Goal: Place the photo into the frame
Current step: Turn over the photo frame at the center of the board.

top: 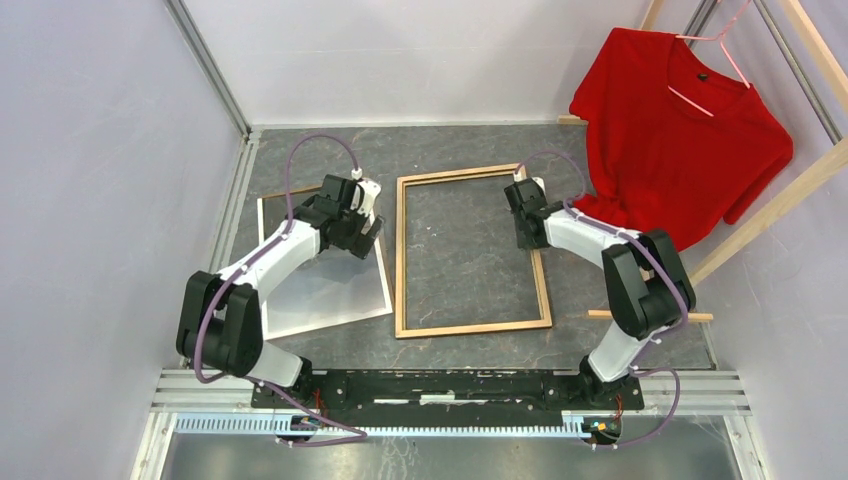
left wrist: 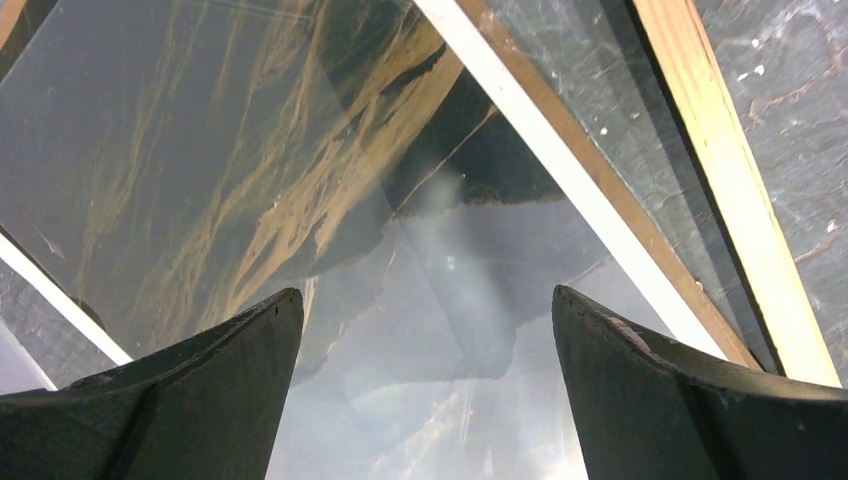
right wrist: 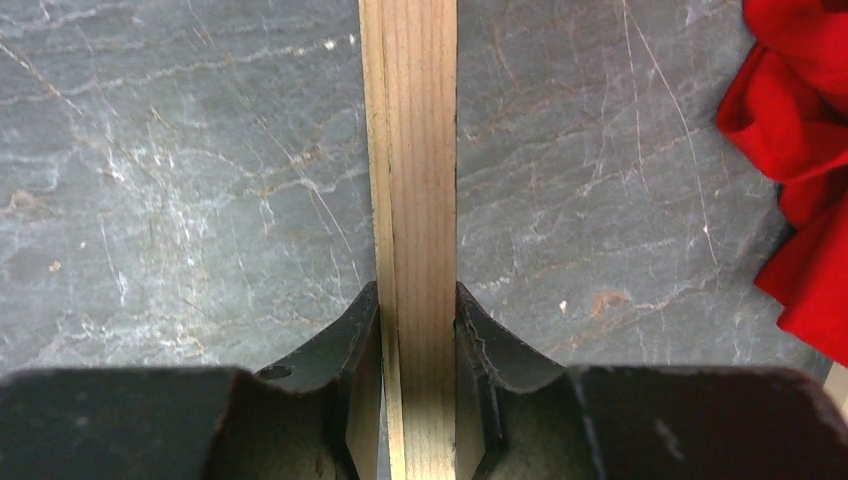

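Observation:
The frame (top: 470,328) lies flat in the middle of the table with its light wood back up. My right gripper (top: 527,222) is shut on its right rail (right wrist: 418,150), one finger on each side of the wood, low to the table. The photo (top: 320,290) lies left of the frame, white border around it. In the left wrist view the photo (left wrist: 250,170) shows dark golden sky above pale mist. My left gripper (left wrist: 425,300) hovers over the photo near its right edge, fingers wide apart and holding nothing.
A brown board edge (left wrist: 590,180) shows under the photo's right border, with the frame's left rail (left wrist: 720,180) just beyond. A red T-shirt (top: 680,130) hangs on a wooden rack at the back right, its cloth (right wrist: 800,150) close to my right gripper.

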{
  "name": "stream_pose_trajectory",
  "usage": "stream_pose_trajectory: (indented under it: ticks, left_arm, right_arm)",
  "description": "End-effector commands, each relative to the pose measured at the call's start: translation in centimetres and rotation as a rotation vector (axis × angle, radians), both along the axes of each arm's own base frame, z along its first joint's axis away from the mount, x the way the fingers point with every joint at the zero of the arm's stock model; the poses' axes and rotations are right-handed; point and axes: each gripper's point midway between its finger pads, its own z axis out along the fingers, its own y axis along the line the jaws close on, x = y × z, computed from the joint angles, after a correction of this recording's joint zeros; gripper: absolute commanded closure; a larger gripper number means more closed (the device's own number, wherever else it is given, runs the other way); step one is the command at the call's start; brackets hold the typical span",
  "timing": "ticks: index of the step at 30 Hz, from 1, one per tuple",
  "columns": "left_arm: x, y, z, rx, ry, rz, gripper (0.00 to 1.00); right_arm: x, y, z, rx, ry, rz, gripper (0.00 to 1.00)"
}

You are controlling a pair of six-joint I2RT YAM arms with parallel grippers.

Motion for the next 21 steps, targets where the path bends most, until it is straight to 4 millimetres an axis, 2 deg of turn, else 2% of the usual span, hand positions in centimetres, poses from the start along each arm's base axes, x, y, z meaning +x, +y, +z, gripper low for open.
stream_pose_trajectory:
  ticks: [1,3,7,8,11,13,15,16,18,20,21]
  left_arm:
    - [-0.6,1.2,1.2,0.039,-0.037,-0.014,0.0]
    - [-0.9,1.3,1.2,0.036,-0.036,-0.011,0.0]
    - [-1.2,2.0,1.4,0.049,-0.028,0.001,0.0]
    - [-1.2,2.3,1.6,0.05,-0.027,0.006,0.0]
    - [-1.0,3.6,2.3,0.043,-0.032,0.037,0.0]
    - [-0.8,5.0,2.9,0.038,-0.035,0.063,0.0]
    - [-0.7,6.7,3.3,0.04,-0.038,0.098,0.0]
    - [-0.7,7.7,3.5,0.039,-0.04,0.115,0.0]
    - [-0.7,9.8,4.0,0.037,-0.041,0.151,0.0]
    - [-0.8,12.8,4.4,0.048,-0.046,0.214,0.0]
    - [-1.0,14.3,4.5,0.059,-0.047,0.241,0.0]
  right_arm:
    - [2.7,-0.6,1.1,-0.07,-0.069,-0.037,0.89]
    - [3.0,-0.5,0.9,-0.074,-0.064,-0.035,0.84]
    - [2.8,-1.1,0.3,-0.116,-0.033,-0.049,0.58]
    - [2.7,-1.3,0.3,-0.126,-0.032,-0.054,0.48]
    - [2.5,-1.9,0.8,-0.149,-0.043,-0.075,0.29]
    - [2.6,-2.0,1.5,-0.147,-0.057,-0.085,0.22]
    - [2.9,-1.6,2.9,-0.113,-0.087,-0.086,0.2]
    - [3.2,-1.0,3.9,-0.076,-0.114,-0.083,0.19]
    - [4.1,1.5,6.1,0.059,-0.173,-0.038,0.16]
    - [4.9,5.6,8.7,0.212,-0.239,0.052,0.1]
    - [5.2,8.2,10.3,0.269,-0.266,0.106,0.09]
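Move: The right hand still pinches the right rail of the photo frame; the frame's middle lies about 11 cm to its left, 2 cm back and a couple of cm lower. The photo's middle is some 41 cm to the left, 3 cm back and 5 cm below. The red shirt's gathered hem hangs about 15 cm to the right and 6 cm ahead. From the left hand, the frame's middle is about 21 cm right, 2 cm back and 9 cm below. Right hand shifts the pinched rail forward 2 cm, releases, starts rising; left sweeps 10 cm left over the photo. ##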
